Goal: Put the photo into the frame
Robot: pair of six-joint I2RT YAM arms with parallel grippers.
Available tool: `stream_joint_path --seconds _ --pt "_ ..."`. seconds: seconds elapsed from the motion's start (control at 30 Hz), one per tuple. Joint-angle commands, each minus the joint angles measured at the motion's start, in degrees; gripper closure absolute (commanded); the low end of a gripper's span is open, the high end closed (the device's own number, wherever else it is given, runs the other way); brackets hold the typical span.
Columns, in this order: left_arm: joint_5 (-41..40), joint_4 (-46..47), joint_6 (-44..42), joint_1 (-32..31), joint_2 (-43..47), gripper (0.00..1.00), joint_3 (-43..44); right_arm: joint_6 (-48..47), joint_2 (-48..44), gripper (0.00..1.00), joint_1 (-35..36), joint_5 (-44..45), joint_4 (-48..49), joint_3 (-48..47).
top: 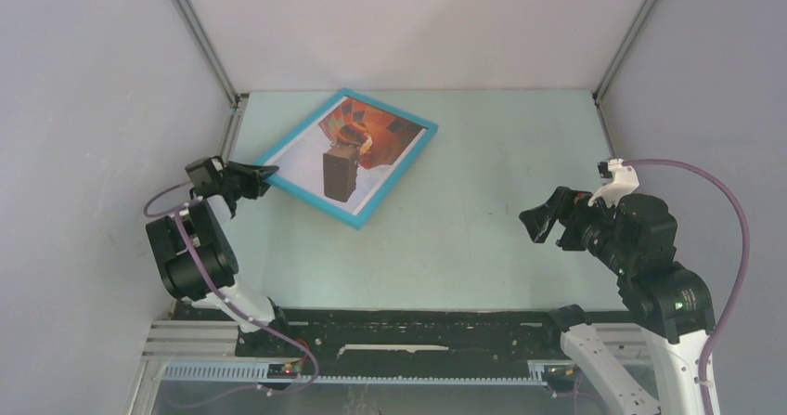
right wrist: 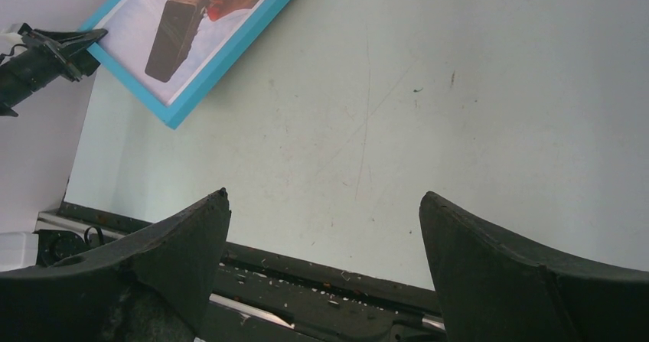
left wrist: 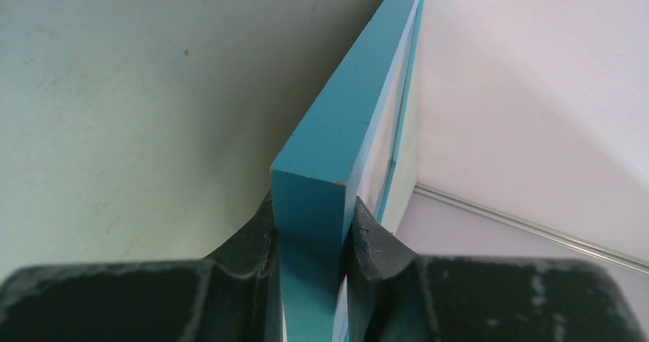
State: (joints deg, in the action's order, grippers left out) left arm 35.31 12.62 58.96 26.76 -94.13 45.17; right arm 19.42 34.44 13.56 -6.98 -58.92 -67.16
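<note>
The teal frame lies face up at the back left of the table, turned at an angle, with the photo of an orange-red balloon and dark basket showing inside it. My left gripper is shut on the frame's left corner. In the left wrist view the frame's teal edge runs away from between the two black fingers. My right gripper hangs open over the table's right side, well apart from the frame, nothing between its fingers. The right wrist view catches the frame at upper left.
White walls close the table on the left, back and right. A metal rail runs along the wall base by the frame. The black mounting bar with both arm bases lies along the near edge.
</note>
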Motion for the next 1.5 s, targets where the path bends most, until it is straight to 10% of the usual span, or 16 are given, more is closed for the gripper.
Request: stream_joint_path --seconds 0.0,0.37,0.53,0.8,1.2,1.47 --pt "-17.9 -9.4 -13.4 0.9 -1.4 0.89 2.6 -1.0 0.7 0.00 -0.1 -1.0 1.3 -0.4" --pt "-28.4 -29.1 -13.3 1.1 5.2 0.48 7.5 -0.5 1.9 0.00 -0.1 -0.1 0.4 -2.5" --pt "-31.1 -34.5 -14.6 1.1 9.0 0.01 10.4 -0.4 2.5 0.00 -0.1 0.4 -0.6 -3.7" --pt "-29.3 -33.1 -18.8 -9.0 21.8 0.01 8.9 -1.6 2.6 0.00 -0.1 2.4 -2.7 -6.6" --pt "-38.6 -29.1 -37.6 -51.6 46.8 0.00 12.9 -5.9 -5.2 0.00 -0.1 3.0 -2.2 -9.9" --pt "-35.8 -20.9 -38.9 -57.4 64.4 0.00 14.3 -5.0 -8.7 0.00 -0.1 7.0 -1.7 -16.9"
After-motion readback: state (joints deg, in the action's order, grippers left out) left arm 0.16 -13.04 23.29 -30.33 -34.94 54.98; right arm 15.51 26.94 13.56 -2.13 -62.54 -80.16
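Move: The left hand still holds the left-hand corner of the picture frame, photo inside, propped a few cm off the table. The frame's middle lies about 20 cm to the hand's right, 8 cm ahead and 3 cm lower. Its near corner is some 22 cm right and 18 cm back, its far corner about 20 cm right and 32 cm ahead. From the right hand, the frame's middle is roughly 46 cm left, 33 cm ahead and 24 cm down. Still pinching the frame's corner, the left hand brings it down towards the table, drawing back and left, and opens wide to let go. Once free, it climbs about 35 cm, swings some 27 cm right over the frame's near side and keeps drawing back, fingers tipping upward. The right hand, open and empty, rises some 8 cm and backs off. ##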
